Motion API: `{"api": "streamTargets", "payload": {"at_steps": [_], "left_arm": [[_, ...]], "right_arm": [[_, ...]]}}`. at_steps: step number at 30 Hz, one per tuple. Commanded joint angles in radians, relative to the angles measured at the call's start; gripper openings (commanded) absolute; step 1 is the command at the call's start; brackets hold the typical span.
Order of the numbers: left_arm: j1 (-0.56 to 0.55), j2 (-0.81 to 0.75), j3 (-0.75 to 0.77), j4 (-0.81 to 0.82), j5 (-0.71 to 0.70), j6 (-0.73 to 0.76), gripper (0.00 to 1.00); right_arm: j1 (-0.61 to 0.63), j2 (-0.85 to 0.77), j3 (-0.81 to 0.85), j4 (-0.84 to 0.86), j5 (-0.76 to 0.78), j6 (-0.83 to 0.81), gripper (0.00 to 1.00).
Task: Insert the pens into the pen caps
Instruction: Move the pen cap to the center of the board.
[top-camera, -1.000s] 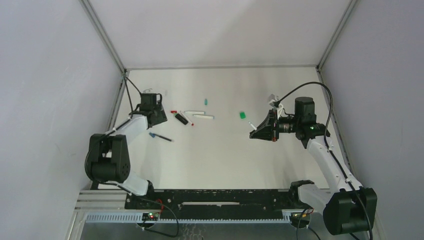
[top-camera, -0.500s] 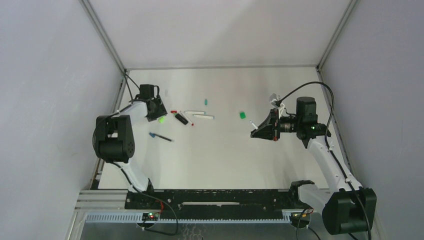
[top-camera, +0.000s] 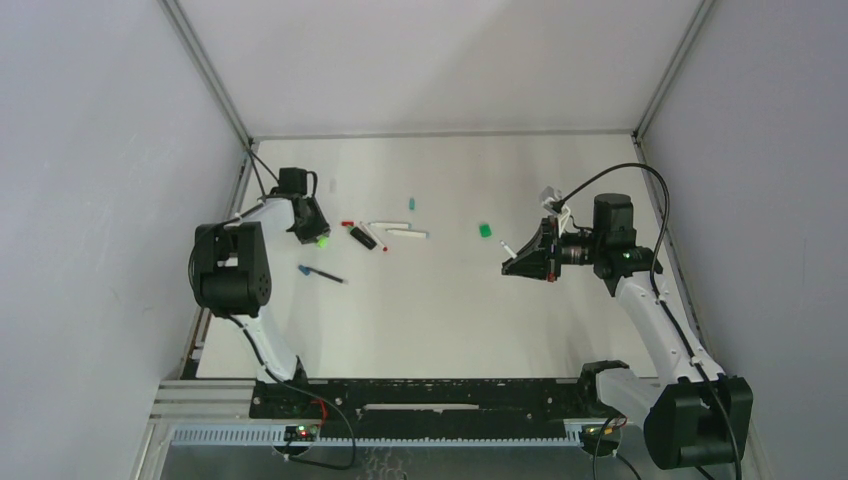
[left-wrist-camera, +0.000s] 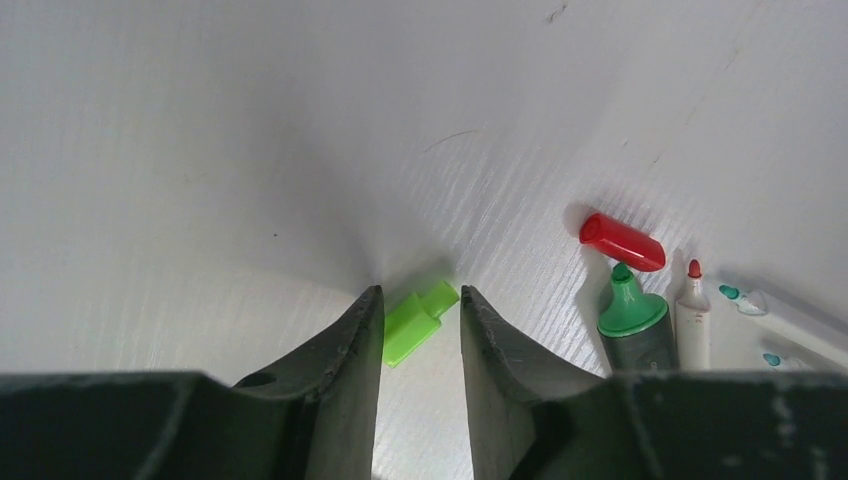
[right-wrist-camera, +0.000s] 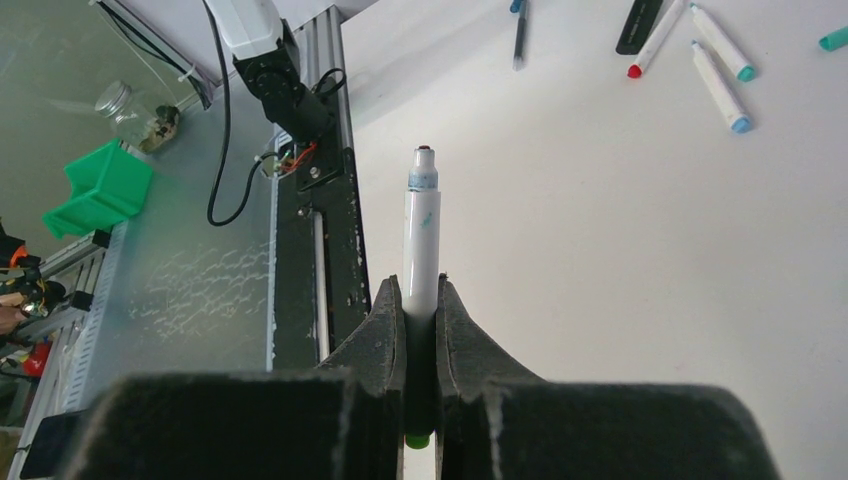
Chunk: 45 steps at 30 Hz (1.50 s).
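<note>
My left gripper (left-wrist-camera: 420, 292) is down at the table with a chunky bright green pen cap (left-wrist-camera: 418, 322) lying aslant between its fingers. Both fingers are still partly open around the cap. In the top view that cap (top-camera: 323, 241) shows at the left gripper's (top-camera: 316, 236) tip. My right gripper (right-wrist-camera: 421, 290) hangs above the table's right half, shut on a white pen (right-wrist-camera: 421, 240) with a red tip that points forward. On the table lie a red cap (left-wrist-camera: 622, 241), a dark marker with a green tip (left-wrist-camera: 635, 322), a white red-tipped pen (left-wrist-camera: 692, 325) and white pens (top-camera: 407, 234).
A thin dark pen with a blue end (top-camera: 322, 273) lies nearer the left arm's base. A teal cap (top-camera: 411, 203) and a green cap (top-camera: 485, 230) lie toward the back middle. The enclosure's left wall (top-camera: 120, 200) is close to the left arm.
The left arm has folded back and its gripper has shifted slightly, uncovering the bright green cap at its tip. Its jaws have narrowed around the cap. The right arm has stayed still.
</note>
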Motion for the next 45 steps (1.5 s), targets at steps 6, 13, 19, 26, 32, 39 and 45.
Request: {"api": "streamTargets", "payload": {"at_steps": [6, 13, 19, 26, 32, 39, 45], "left_arm": [[-0.041, -0.034, 0.017, -0.043, 0.032, -0.009, 0.38], [-0.066, -0.051, 0.002, -0.068, -0.011, -0.006, 0.36], [-0.067, -0.032, 0.031, -0.1, -0.061, -0.004, 0.34], [-0.067, -0.011, 0.058, -0.122, -0.084, -0.005, 0.33], [-0.067, 0.009, 0.091, -0.137, -0.092, 0.017, 0.27], [-0.068, 0.02, 0.108, -0.138, -0.085, 0.044, 0.22], [-0.111, -0.009, 0.087, -0.131, -0.073, 0.068, 0.1]], "right_arm": [[-0.011, -0.016, 0.05, 0.005, -0.029, -0.003, 0.0], [-0.014, -0.025, 0.053, 0.001, -0.035, -0.004, 0.0], [-0.026, -0.031, 0.054, -0.001, -0.044, -0.001, 0.0], [-0.031, -0.035, 0.056, -0.002, -0.051, 0.0, 0.0], [-0.041, -0.041, 0.056, -0.005, -0.059, 0.001, 0.0], [-0.049, -0.045, 0.056, -0.007, -0.066, 0.001, 0.0], [-0.052, -0.05, 0.056, -0.006, -0.069, 0.002, 0.0]]}}
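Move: The green pen cap lies between the left hand's open fingertips, about 1 cm below and 1 cm back from the hand point. From this hand, the red cap is some 6 cm right and 4 cm ahead, the black highlighter about 10 cm right and 1 cm ahead, and the blue-capped pen about 9 cm straight back, all on the board. From the right hand, which holds a white pen, the green cap is roughly 50 cm left, 20 cm ahead and 22 cm below. The left hand sweeps about 3 cm right, eases 1 cm left and slightly back, closing its fingers on the cap. ##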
